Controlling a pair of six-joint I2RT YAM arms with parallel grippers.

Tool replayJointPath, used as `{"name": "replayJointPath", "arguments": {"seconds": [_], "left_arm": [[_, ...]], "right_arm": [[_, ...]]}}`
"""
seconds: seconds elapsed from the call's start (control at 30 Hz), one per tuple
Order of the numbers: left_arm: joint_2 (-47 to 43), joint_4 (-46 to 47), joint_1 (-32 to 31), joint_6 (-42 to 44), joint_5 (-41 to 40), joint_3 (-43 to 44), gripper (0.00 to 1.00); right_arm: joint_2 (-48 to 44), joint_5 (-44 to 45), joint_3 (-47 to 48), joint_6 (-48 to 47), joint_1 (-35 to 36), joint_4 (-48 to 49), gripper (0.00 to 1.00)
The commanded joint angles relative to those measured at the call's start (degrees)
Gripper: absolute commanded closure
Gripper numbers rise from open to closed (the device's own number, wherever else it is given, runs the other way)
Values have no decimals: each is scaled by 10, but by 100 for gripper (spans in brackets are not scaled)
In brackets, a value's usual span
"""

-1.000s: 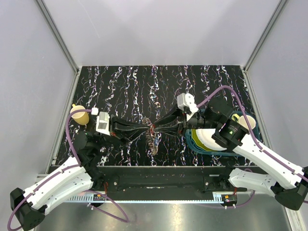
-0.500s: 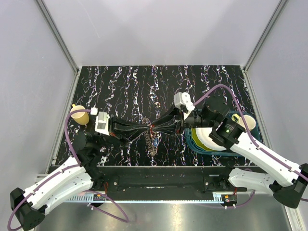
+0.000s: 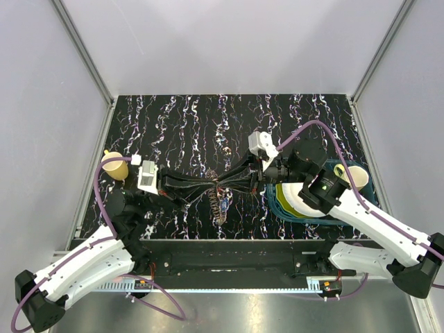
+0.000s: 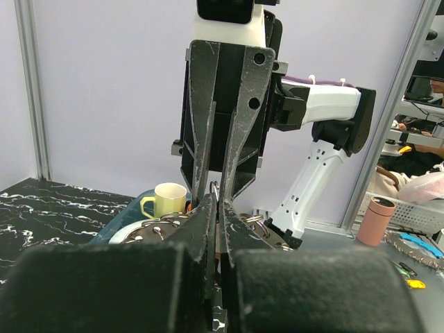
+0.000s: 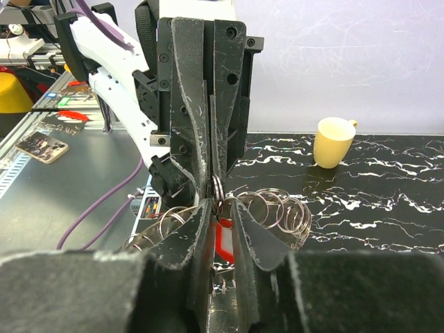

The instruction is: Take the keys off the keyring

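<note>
The keyring (image 3: 220,201), a cluster of silvery rings, hangs above the dark marbled table between my two grippers. My left gripper (image 3: 216,184) comes in from the left and is shut on one ring of the keyring (image 4: 216,189); its fingertips (image 4: 208,208) are pressed together. My right gripper (image 3: 226,184) meets it tip to tip from the right. In the right wrist view its jaws (image 5: 222,211) stand narrow around a silver ring, and the red key (image 5: 223,243) shows lower down. Loose rings (image 5: 277,208) fan out to the right. A blue key (image 3: 226,205) dangles low in the cluster.
A yellow cup (image 3: 114,166) stands at the left edge of the table. At the right a stack of plates on a teal tray (image 3: 298,198) holds a pale cup (image 3: 354,175). Purple cables loop over both arms.
My right gripper has moved slightly left toward the left gripper and its jaws have narrowed around a silver ring. The left gripper has stayed shut in place.
</note>
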Motion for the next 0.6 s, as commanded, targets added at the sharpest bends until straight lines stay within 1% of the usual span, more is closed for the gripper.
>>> {"name": "replayJointPath", "arguments": {"seconds": [0.0,0.03,0.07,0.1,0.13,0.23,0.33,0.37,0.43,0.47,0.5,0.53,0.57], "left_arm": [[-4,64,2,-2,1,11,100],[-5,63,2,-3,1,11,100],[-5,63,2,-3,1,10,100],[-5,63,2,-2,0,11,100],[-5,62,2,-3,-1,11,100],[-10,50,2,0,-16,10,100],[-23,15,2,11,-39,10,100],[-26,-11,2,14,-46,10,90],[-43,-38,2,31,-64,11,75],[-49,-68,1,39,-69,12,67],[-56,-87,2,55,-76,13,63],[-61,-132,2,65,-91,22,61],[-75,-157,2,75,-100,28,58]], "right_arm": [[-2,-9,-4,7,-3,23,80],[-2,-10,-4,6,-2,23,83],[-1,-9,-4,6,-2,23,93],[-1,-9,-3,5,-2,22,99],[-2,-10,-2,5,-2,20,100],[-2,-2,7,-4,-2,-2,100],[-5,13,22,-41,-3,-45,100],[-7,18,29,-58,-2,-82,100],[-4,37,52,-75,-2,-118,100],[1,42,61,-92,-2,-158,100],[4,51,80,-99,-2,-178,100],[6,57,92,-104,-2,-197,100],[13,67,102,-115,-2,-241,100]]}}
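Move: The small wire ring on the top rim of the keyring sits right at both hands: the left hand's shut tips are still on the rim there, and the right hand's part-open fingers straddle the ring from the other side. For each hand, the keyring's middle is some 6 cm below and 4 cm back. Counted from the right hand, the red key hangs straight below by about 4 cm, the blue key about 8 cm below, 4 cm back and 1 cm right. The small ring on the keyring's rim is pinched as the right fingers, pointing left, close fully around it almost in place. Then the left fingers open to over a third of their range and ease about 1 cm left and forward, while the right hand, keeping its grip, sinks some 2.5 cm and tips its fingers down nearly 10 degrees. ##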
